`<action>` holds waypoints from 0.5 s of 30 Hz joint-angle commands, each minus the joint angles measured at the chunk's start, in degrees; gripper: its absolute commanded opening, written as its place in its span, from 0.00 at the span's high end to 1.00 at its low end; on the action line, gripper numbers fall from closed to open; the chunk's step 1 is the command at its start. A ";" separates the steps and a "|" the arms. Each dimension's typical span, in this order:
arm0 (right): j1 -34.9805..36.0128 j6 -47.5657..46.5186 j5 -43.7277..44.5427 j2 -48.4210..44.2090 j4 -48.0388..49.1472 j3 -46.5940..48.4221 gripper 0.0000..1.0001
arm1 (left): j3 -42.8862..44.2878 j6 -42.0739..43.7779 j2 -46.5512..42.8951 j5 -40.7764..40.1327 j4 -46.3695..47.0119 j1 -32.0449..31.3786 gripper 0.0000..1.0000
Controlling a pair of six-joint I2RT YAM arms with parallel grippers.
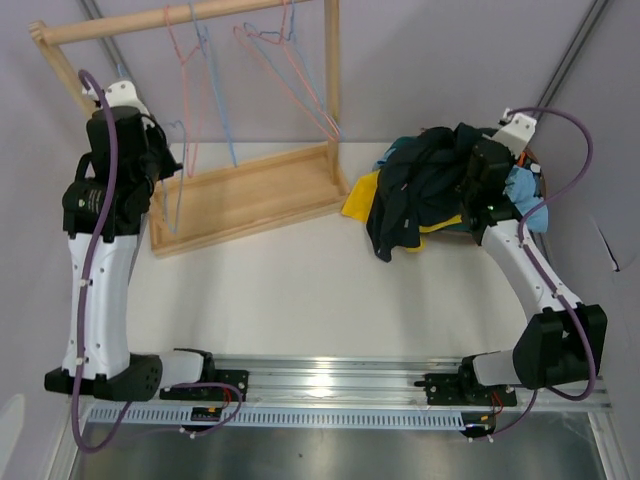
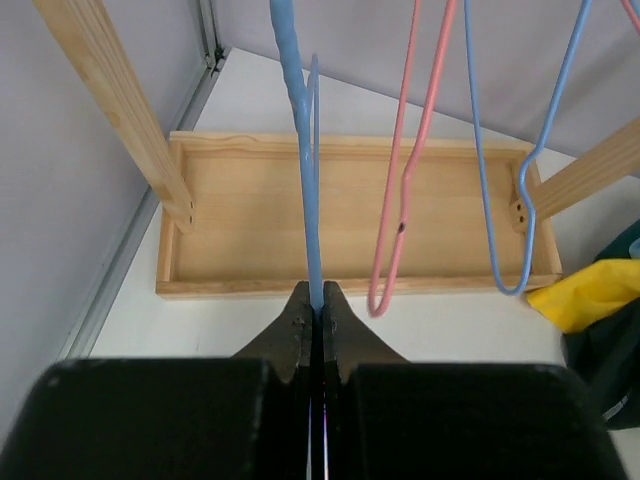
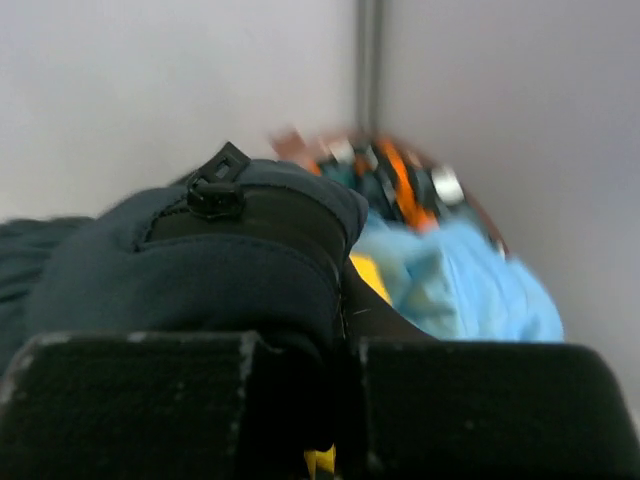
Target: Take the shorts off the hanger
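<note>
The shorts lie in a heap [image 1: 420,190] at the back right of the table: black ones on top, yellow [image 1: 362,197] at the left edge, light blue [image 1: 522,185] on the right. My right gripper [image 1: 478,175] is in the air above that heap. In the right wrist view it [image 3: 345,300] is shut on the black shorts [image 3: 230,260], with light blue [image 3: 450,290], yellow and orange-patterned cloth behind. My left gripper [image 2: 318,300] is shut on a bare blue hanger [image 2: 308,180] in front of the wooden rack; it also shows in the top view [image 1: 160,165].
The wooden rack has a top rod [image 1: 180,18] and a tray base [image 1: 250,195] at the back left. Bare pink [image 2: 405,190] and blue [image 2: 500,200] hangers dangle from the rod. A grey wall runs close behind and to the right of the heap.
</note>
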 commanded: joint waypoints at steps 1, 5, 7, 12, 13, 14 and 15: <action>-3.66 8.87 5.44 -2.01 -2.71 -4.73 1.00 | 8.42 1.97 3.89 -4.04 1.38 0.50 1.00; -9.46 16.62 -1.02 -1.31 -10.89 -6.75 0.09 | 13.53 2.32 7.23 -4.30 0.59 0.59 1.00; -10.26 19.08 -3.51 -2.36 -12.22 -8.24 0.01 | 16.42 2.59 8.55 -5.18 0.50 0.59 1.00; -10.26 23.22 -11.16 -6.93 -11.44 -16.85 0.01 | 24.33 3.73 14.07 -6.85 -1.08 0.59 1.00; -9.30 24.27 -12.91 -7.89 -11.17 -18.17 0.00 | 25.12 3.90 14.96 -6.85 -1.34 0.59 1.00; -8.42 24.63 -13.19 -9.47 -10.91 -20.88 0.01 | 28.53 4.17 15.84 -6.76 -1.52 0.59 1.00; -7.37 24.80 -13.28 -10.27 -10.21 -22.13 0.00 | 29.43 4.17 16.63 -6.68 -1.87 0.59 1.00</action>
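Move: The basket I drop the black shorts into has its middle about 6 cm ahead of my right hand, 5 cm to its left and 25 cm below. The light blue cloth there lies about 8 cm right, 2 cm ahead and 22 cm below. For the blue hanger, the rack's wooden bar is roughly 11 cm ahead of my left hand, level sideways and 18 cm up; a hung pink hanger is about 11 cm ahead, 6 cm right and 4 cm up. I swing my right hand down some 14 cm towards the basket, easing back about 5 cm and going right before turning back left, and spread the fingers wide on the way to let go of the black shorts, tipping the hand down and rolling it. My left hand, still pinching the blue hanger, lifts it about 7 cm and forward 4 cm towards the bar, tilting slightly up. ##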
